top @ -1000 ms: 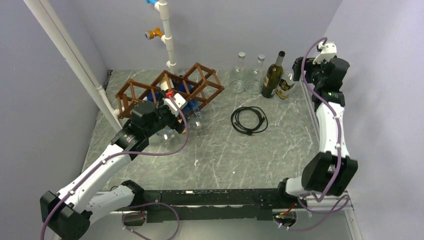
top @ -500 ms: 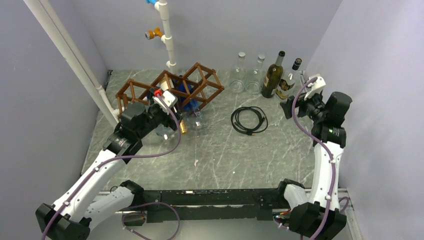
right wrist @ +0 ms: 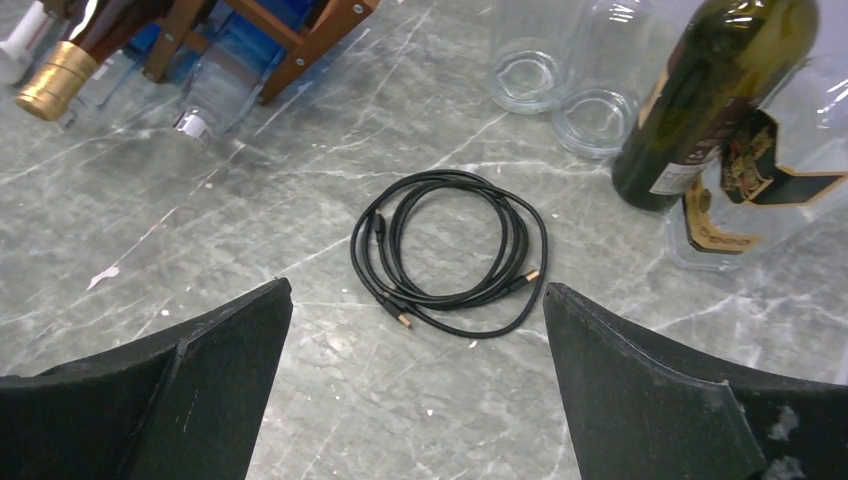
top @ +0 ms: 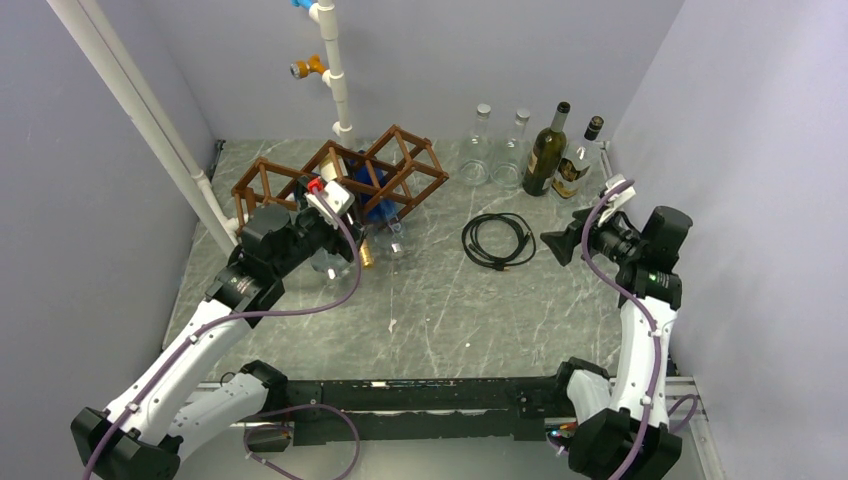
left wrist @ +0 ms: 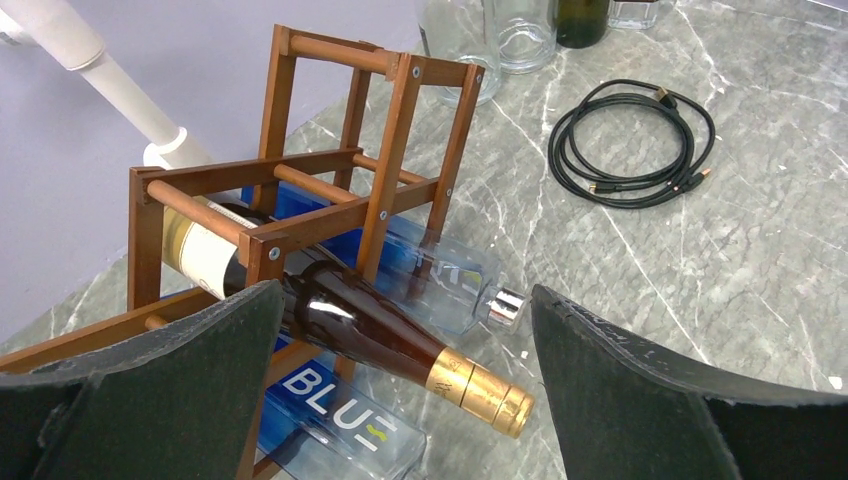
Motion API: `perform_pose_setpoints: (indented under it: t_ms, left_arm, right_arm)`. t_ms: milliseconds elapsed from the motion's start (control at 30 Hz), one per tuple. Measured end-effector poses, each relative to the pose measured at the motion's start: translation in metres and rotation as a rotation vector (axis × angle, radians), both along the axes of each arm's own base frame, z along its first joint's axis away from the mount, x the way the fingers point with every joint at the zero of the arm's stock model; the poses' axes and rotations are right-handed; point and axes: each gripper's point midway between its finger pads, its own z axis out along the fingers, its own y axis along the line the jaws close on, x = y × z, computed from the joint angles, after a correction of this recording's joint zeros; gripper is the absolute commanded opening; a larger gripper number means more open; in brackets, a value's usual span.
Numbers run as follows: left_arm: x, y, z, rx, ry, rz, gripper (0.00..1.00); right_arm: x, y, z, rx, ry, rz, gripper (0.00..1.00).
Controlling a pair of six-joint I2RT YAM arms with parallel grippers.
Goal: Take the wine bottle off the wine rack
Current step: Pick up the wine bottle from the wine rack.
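The wine rack [top: 340,172], a brown wooden lattice [left wrist: 385,200], stands at the back left of the table. A dark wine bottle [left wrist: 365,325] with a pale label and gold foil neck [top: 366,256] lies in one of its cells, neck sticking out toward me. My left gripper [left wrist: 407,295] hovers open just in front of that neck, a finger on either side and touching nothing. Far to the right, my right gripper [top: 560,243] hangs open and empty above the table [right wrist: 416,288]. The gold neck also shows in the right wrist view's top left corner [right wrist: 52,76].
Two clear blue bottles [left wrist: 330,415] lie under and beside the rack, one with a silver cap [left wrist: 505,305]. A coiled black cable [top: 498,240] lies mid-table. Two empty glass bottles [top: 480,145], a dark green bottle [top: 546,152] and a labelled clear bottle [top: 578,160] stand at the back right. A white pipe [top: 333,70] rises behind the rack.
My right arm has swung down and inward from the standing bottles at the back right, its jaws widening. My left gripper drew back a little from the rack, uncovering the gold neck.
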Motion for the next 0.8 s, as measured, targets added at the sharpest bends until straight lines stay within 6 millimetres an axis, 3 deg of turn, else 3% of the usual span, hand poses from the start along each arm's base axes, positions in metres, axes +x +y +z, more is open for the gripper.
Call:
perform_pose_setpoints:
  t_ms: [433, 633, 800]
  left_arm:
    - [-0.002, -0.008, -0.006, -0.017, 0.034, -0.036, 1.0]
    - [-0.002, -0.011, -0.011, -0.034, 0.061, -0.042, 1.0]
    - [-0.008, -0.017, -0.022, -0.099, 0.131, -0.055, 0.99]
  right_arm:
    - [0.007, 0.012, -0.016, 0.095, 0.043, 0.118, 0.99]
    - [0.005, 0.015, -0.04, 0.105, 0.072, 0.16, 0.99]
    - [0.002, 0.016, -0.048, 0.077, 0.07, 0.185, 0.99]
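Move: The wine bottle slants neck-down in the rack; its middle is about 14 cm ahead of the left hand, 2 cm to its left and 17 cm below, with the gold neck nearer. A blue bottle lies some 12 cm ahead and 12 cm to the hand's left, 25 cm down; a second is roughly 17 cm ahead, 1 cm right, equally low. From the right hand the wine bottle is about 14 cm ahead, 42 cm left and 13 cm lower. Downward and a little to the right, slowly at first and then faster, the left hand sinks about 2 cm towards the wine bottle's gold neck, its wrist dipping and rolling slightly, fingers staying wide open and still clear. The right hand, empty and open, settles about 5 cm lower and a little left, turning some 10 degrees counter-clockwise. ##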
